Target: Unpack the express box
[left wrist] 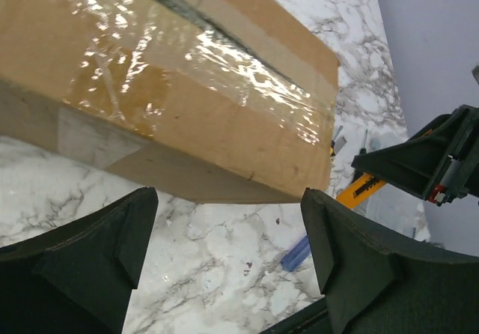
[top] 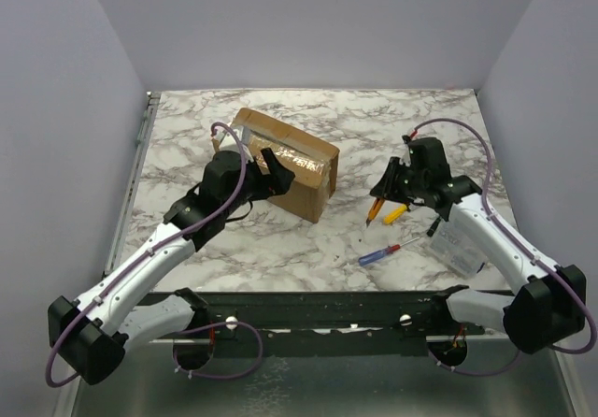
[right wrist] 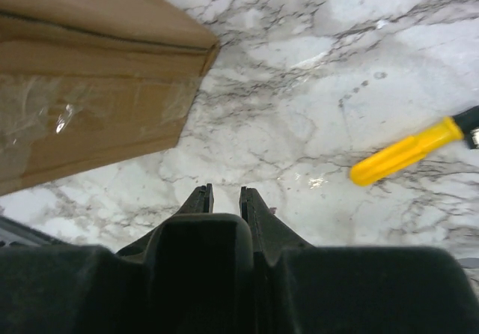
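Observation:
The express box (top: 301,151), brown cardboard with glossy tape over its top, lies at an angle mid-table; it also shows as the express box (left wrist: 187,87) and the express box (right wrist: 90,87). My left gripper (top: 274,169) sits at its near-left side. Seen from its wrist, the left gripper (left wrist: 228,196) is open wide, with only marble and a bit of a blue tool between the fingers and the box edge just beyond the tips. My right gripper (top: 383,193) hovers to the right of the box, shut on an orange-yellow utility knife (top: 375,213) that points down at the table. In its own view the right gripper (right wrist: 223,190) shows a narrow gap.
A yellow-handled tool (top: 395,214) lies just right of the knife, and a blue-and-red screwdriver (top: 381,253) lies nearer the front edge. A pale flat item (top: 455,246) rests under the right forearm. Grey walls close in the marble table (top: 234,249) on three sides.

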You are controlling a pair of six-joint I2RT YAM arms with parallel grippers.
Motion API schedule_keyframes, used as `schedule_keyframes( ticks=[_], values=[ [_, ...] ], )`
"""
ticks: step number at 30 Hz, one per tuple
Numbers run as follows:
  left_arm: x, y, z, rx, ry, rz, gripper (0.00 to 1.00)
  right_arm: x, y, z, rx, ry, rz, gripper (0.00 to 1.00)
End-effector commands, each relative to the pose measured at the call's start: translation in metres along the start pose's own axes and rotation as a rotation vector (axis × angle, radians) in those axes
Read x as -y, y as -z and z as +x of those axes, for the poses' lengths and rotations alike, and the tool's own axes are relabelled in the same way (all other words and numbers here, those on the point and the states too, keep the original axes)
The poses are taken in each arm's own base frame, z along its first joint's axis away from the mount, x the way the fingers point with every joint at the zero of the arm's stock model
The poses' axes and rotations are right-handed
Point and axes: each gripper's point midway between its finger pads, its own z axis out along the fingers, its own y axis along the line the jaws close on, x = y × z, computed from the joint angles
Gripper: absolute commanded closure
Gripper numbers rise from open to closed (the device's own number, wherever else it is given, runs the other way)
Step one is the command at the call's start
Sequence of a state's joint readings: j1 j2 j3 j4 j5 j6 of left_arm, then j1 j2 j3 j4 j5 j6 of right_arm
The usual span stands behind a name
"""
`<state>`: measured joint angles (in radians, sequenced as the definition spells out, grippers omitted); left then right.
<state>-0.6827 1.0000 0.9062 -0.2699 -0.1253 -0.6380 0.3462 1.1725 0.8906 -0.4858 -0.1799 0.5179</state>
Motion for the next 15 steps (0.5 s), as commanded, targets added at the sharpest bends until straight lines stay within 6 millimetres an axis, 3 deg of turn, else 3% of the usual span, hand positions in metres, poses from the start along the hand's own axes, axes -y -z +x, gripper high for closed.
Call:
schedule_keyframes(
  ticks=[1,7,15],
  values=[
    [-0.012,-0.005,0.021,-0.147,0.271,0.002,0.14,0.021,0.004,-0.037,0.060,0.073,0.197,1.00],
    [-0.020,-0.011,0.021,-0.187,0.407,-0.008,0.17,0.056,0.000,-0.083,0.057,0.132,0.515,1.00],
    [-0.024,0.004,0.004,-0.088,0.452,-0.021,0.18,0.112,-0.007,-0.138,0.058,0.286,0.993,0.99]
  ],
)
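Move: My right hand holds the orange cutter. Clear table for it lies some 16 cm ahead and 10 cm to the right, about 14 cm below; the yellow screwdriver is about 8 cm ahead and 6 cm right, the blue screwdriver 4 cm back and 1 cm right. The box's middle is 16 cm ahead and 27 cm left of that hand. From my empty left hand the box lies about 17 cm ahead, 3 cm left and 19 cm below. I sweep my right hand forward and to the right, about 14 cm in all and slightly up, away from the box and out beyond the yellow screwdriver, keeping the cutter gripped while the wrist rolls some 35 degrees, left side down, and turns clockwise. My open left hand sinks about 3 cm towards the box, tipping down and rolling its left side down. ##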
